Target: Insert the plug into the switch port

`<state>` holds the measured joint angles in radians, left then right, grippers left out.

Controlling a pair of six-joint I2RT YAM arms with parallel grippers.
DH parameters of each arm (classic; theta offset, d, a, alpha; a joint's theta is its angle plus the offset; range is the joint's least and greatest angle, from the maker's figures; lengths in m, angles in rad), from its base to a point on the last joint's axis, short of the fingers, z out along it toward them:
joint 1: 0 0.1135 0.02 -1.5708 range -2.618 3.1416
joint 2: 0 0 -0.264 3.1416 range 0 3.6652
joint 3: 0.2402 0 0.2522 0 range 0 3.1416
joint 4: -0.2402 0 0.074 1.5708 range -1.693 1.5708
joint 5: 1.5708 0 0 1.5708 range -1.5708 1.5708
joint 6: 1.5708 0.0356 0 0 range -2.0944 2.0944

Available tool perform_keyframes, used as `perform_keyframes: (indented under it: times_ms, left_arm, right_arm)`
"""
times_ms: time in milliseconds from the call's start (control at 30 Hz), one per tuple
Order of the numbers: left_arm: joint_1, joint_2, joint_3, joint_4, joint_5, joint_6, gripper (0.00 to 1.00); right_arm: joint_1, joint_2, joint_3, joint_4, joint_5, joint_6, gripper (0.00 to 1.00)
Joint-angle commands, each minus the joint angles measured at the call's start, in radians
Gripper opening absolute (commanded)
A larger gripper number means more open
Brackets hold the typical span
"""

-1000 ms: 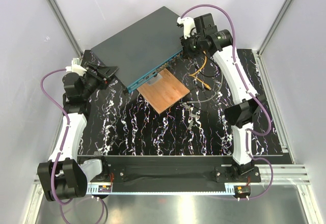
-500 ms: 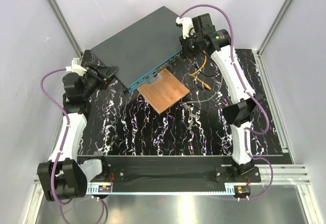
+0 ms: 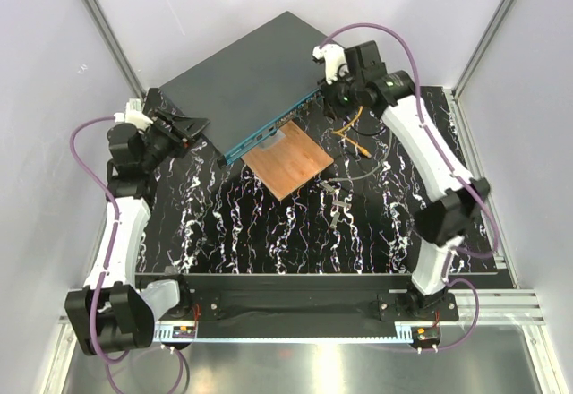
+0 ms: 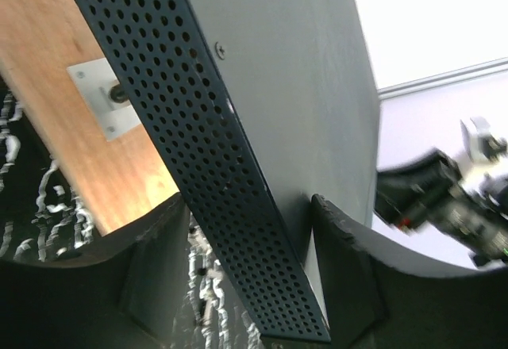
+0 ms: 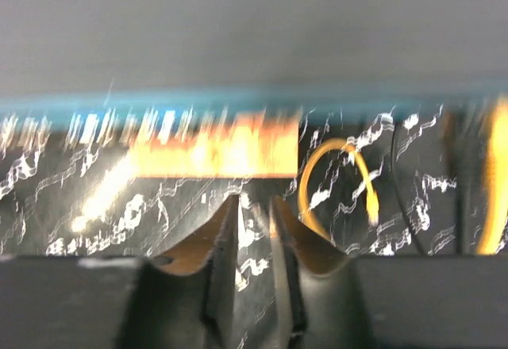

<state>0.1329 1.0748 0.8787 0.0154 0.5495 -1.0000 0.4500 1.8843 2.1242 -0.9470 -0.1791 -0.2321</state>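
The dark grey switch box (image 3: 242, 76) lies slanted at the back, its teal front face (image 3: 269, 128) lined with ports. In the right wrist view the switch ports (image 5: 119, 127) are a blurred row, and I cannot tell one from another. My left gripper (image 3: 192, 127) (image 4: 248, 198) is open around the box's left edge, one fingertip at its top and the other at the perforated side's (image 4: 230, 206) lower edge. The orange cable (image 3: 347, 127) (image 5: 337, 147) loops on the mat, and its pale end, the plug (image 3: 366, 153) (image 5: 371, 206), lies free. My right gripper (image 3: 338, 92) (image 5: 252, 200) hovers near the box's right front corner, jaws slightly apart and empty.
A copper-brown square plate (image 3: 287, 161) (image 4: 48, 87) lies just in front of the teal face, with a small metal fitting (image 4: 103, 99) on it. A thin black cable and a small metal part (image 3: 336, 199) lie right of the plate. White walls close in behind the box.
My right arm has swung outward to the right, and its gripper has shifted a little toward me at the box's corner. Its jaws have parted. The left arm and the box stayed put.
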Motion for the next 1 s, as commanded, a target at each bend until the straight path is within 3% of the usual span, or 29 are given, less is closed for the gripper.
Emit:
perform_keyframes:
  times_ms: [0, 100, 200, 233, 367, 400, 467, 500, 533, 567, 700, 767, 900, 933, 967]
  left_arm:
    - [0.059, -0.084, 0.112, -0.096, 0.13, 0.227, 0.66]
    - [0.152, -0.105, 0.155, -0.162, 0.168, 0.271, 0.72]
    - [0.218, -0.134, 0.203, -0.241, 0.185, 0.352, 0.78]
    - [0.226, -0.145, 0.218, -0.253, 0.187, 0.383, 0.79]
    - [0.182, -0.191, 0.327, -0.276, 0.243, 0.569, 0.82]
    - [0.148, -0.194, 0.357, -0.329, 0.253, 0.701, 0.82]
    - [-0.042, -0.194, 0.437, -0.408, 0.215, 0.873, 0.82]
    - [-0.126, -0.19, 0.456, -0.492, 0.142, 1.049, 0.82]
    - [-0.304, -0.184, 0.482, -0.529, 0.094, 1.124, 0.82]
    - [-0.393, -0.155, 0.491, -0.561, 0.046, 1.228, 0.82]
    - [-0.871, -0.041, 0.479, -0.648, -0.269, 1.38, 0.81]
    - [-0.97, 0.014, 0.407, -0.612, -0.296, 1.46, 0.81]
    - [-1.081, 0.143, 0.373, -0.623, -0.157, 1.715, 0.87]
    - [-1.095, 0.228, 0.416, -0.617, -0.151, 1.715, 0.86]
    - [-1.113, 0.287, 0.46, -0.608, -0.239, 1.613, 0.84]
  right_arm:
    - [0.0, -0.204, -0.101, 0.093, -0.029, -0.041, 0.35]
    - [-0.034, -0.287, -0.153, 0.018, -0.075, -0.036, 0.4]
    - [-0.085, -0.385, -0.248, -0.018, -0.133, -0.038, 0.52]
    - [-0.097, -0.442, -0.31, -0.024, -0.152, -0.035, 0.61]
    - [-0.184, -0.569, -0.461, -0.056, -0.226, -0.023, 0.82]
    - [-0.201, -0.595, -0.495, -0.059, -0.25, -0.018, 0.87]
    - [-0.255, -0.666, -0.596, -0.064, -0.263, -0.006, 0.94]
    - [-0.272, -0.686, -0.624, -0.067, -0.273, -0.001, 0.95]
    - [-0.305, -0.714, -0.67, -0.078, -0.281, 0.01, 0.96]
    - [-0.325, -0.72, -0.685, -0.085, -0.29, 0.014, 0.98]
    - [-0.413, -0.689, -0.708, -0.124, -0.293, 0.031, 0.98]
    - [-0.474, -0.648, -0.702, -0.145, -0.325, 0.031, 0.98]
    - [-0.563, -0.582, -0.699, -0.167, -0.344, 0.03, 0.99]
    - [-0.582, -0.556, -0.701, -0.167, -0.339, 0.048, 0.99]
    - [-0.599, -0.544, -0.702, -0.161, -0.307, 0.063, 1.0]
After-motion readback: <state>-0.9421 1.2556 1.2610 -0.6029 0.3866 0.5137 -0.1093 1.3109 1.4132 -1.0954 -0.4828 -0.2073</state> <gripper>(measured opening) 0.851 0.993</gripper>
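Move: The loose plugs on the table lie about 30 cm to the left hand's right, some 11 cm nearer the base and 26 cm below. The switch, still held near its left front corner, has its middle roughly 13 cm right and 9 cm ahead; the wooden board's middle is 18 cm right, level ahead, 28 cm down. From the right hand, the used port is about 3 cm ahead and 2 cm left, the loose plugs some 18 cm back, 2 cm right and 26 cm below. The switch corner is let go by the left fingers, which open further; that hand first lifts away slightly leftward, then sweeps right and back, some 30 cm rightward, towards the loose plugs, sinking in the second half as the fingers swing clockwise to point right and down. The right hand, already empty, backs off from the port about 15 cm and goes some 19 cm right, rising briefly, then sinking, its fingers opening wide. ##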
